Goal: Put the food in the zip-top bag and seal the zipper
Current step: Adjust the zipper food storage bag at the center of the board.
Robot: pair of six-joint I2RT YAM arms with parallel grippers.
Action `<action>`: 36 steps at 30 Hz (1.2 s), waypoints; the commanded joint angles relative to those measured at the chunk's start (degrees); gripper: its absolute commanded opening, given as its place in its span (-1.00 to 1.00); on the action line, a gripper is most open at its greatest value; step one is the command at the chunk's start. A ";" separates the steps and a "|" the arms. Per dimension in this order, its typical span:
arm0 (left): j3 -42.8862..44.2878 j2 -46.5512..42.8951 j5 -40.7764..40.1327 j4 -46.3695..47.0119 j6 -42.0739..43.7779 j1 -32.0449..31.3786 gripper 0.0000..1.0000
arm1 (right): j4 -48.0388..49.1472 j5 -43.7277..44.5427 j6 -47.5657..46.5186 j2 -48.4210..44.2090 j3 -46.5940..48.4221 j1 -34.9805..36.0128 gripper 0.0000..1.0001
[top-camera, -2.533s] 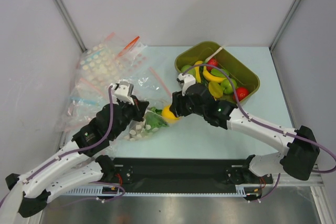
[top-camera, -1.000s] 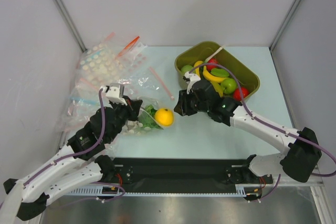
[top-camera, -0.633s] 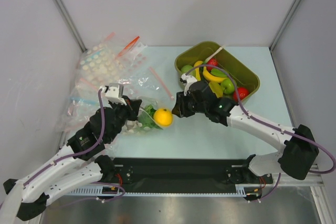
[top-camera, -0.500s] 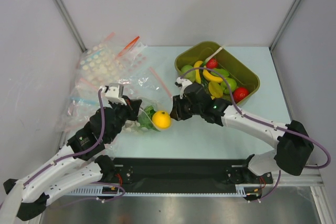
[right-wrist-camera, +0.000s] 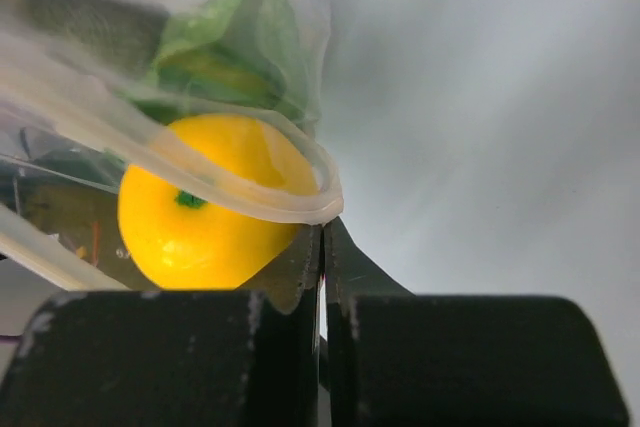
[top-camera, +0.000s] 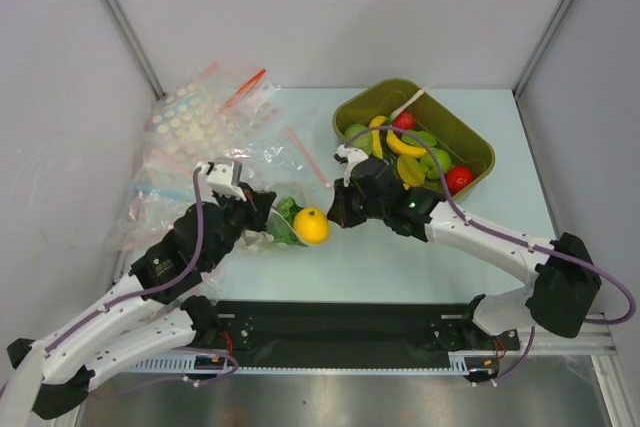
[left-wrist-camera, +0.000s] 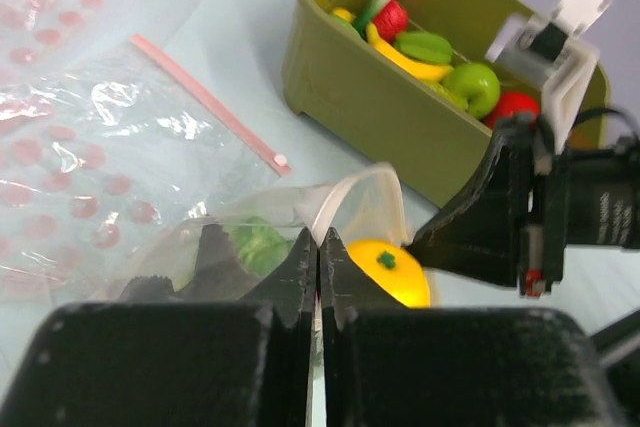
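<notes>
The zip-top bag [top-camera: 262, 235] lies at the middle left, its mouth facing right. Inside it is the green lettuce [top-camera: 285, 215]. The yellow-orange fruit [top-camera: 311, 225] sits in the mouth, under the colourless zipper [right-wrist-camera: 290, 212] rim. My left gripper [top-camera: 262, 209] is shut on the upper zipper [left-wrist-camera: 335, 209] edge. My right gripper [top-camera: 335, 215] is shut at the rim's right fold, beside the fruit [right-wrist-camera: 200, 227], pinching the bag there. The left wrist view shows lettuce [left-wrist-camera: 255, 244] left of my fingers and the fruit [left-wrist-camera: 388, 272] to their right.
An olive bin [top-camera: 470, 137] of bananas and red and green fruit stands at the back right, close behind my right arm. A pile of spare clear bags [top-camera: 195, 132] with pink strips covers the back left. One pink-stripped bag [left-wrist-camera: 205, 102] lies just beyond the dotted bag.
My right gripper shut at the bag's mouth beside the fruit. My left gripper stayed shut on the bag.
</notes>
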 commanded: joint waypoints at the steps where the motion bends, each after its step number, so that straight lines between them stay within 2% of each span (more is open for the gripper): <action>1: 3.94 2.10 6.85 0.54 0.81 0.03 -1.00 | 0.52 4.11 0.19 -6.32 1.69 -1.14 -1.00; 5: 6.50 4.57 12.39 -1.75 1.77 -3.47 -0.99 | -5.10 9.56 0.10 -6.42 10.71 -2.99 -1.00; 7: 6.76 5.10 16.95 -1.32 2.21 -4.71 -0.97 | -9.14 11.49 -0.51 -3.35 15.56 -3.61 -1.00; 8: 6.15 5.28 19.23 0.69 2.56 -5.50 -0.96 | -10.29 12.11 -0.78 -1.86 19.84 -3.69 -1.00; 11: 4.57 6.15 31.88 5.18 2.39 -5.86 -0.92 | -11.27 12.91 -0.95 3.50 23.48 -4.31 -1.00; 13: 4.04 7.81 35.06 7.12 2.04 -5.86 -0.90 | -10.30 11.25 -0.61 7.09 24.72 -4.57 -1.00; 15: 3.86 8.70 34.46 6.95 1.86 -5.86 -0.85 | -9.59 10.36 -0.43 8.69 24.55 -4.66 -1.00; 18: 4.39 9.93 28.68 5.20 1.51 -5.86 -0.29 | -6.62 9.48 -0.43 9.32 22.71 -4.66 -1.00; 19: 4.39 9.76 27.18 4.41 1.60 -5.77 -0.02 | -6.26 9.22 -0.60 9.14 22.26 -4.66 -1.00; 22: 3.95 8.18 20.24 2.91 1.69 -5.86 0.38 | -5.47 8.61 -1.57 8.18 20.08 -4.57 -1.00; 23: 3.69 6.79 16.31 2.56 1.69 -5.77 0.43 | -4.51 7.99 -2.01 7.65 19.02 -4.66 -1.00; 27: 3.43 4.41 9.96 0.89 1.77 -5.86 0.54 | -0.90 7.20 -4.20 3.79 15.06 -4.57 -1.00; 31: 3.42 4.66 7.48 0.80 2.21 -5.77 0.55 | -0.01 7.37 -5.09 1.24 13.47 -4.57 -1.00; 36: 4.83 9.22 8.00 0.88 2.92 -5.86 0.55 | -1.24 7.89 -4.82 -0.70 14.26 -3.52 -1.00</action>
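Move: The orange in the bag's mouth is about 8 cm right, 2 cm back and 12 cm below the left gripper, which pinches one side of the rim. It is about 4 cm left, 3 cm back and 4 cm below the right gripper, shut on the rim's other side. The lettuce is 9 cm left and 2 cm ahead of the right gripper, lower down. The green bin's middle is some 15 cm ahead and 17 cm right of it. Keep the right gripper shut on the bag rim and swing it up 13 cm and forward 9 towards the bin; then dip about 8 cm, ease slightly back and rise again a little. Meanwhile take the left gripper right about 10 cm and back, turning some 35 degrees clockwise, open it wide to let go of the rim, then return partway left and forward, turning back. ##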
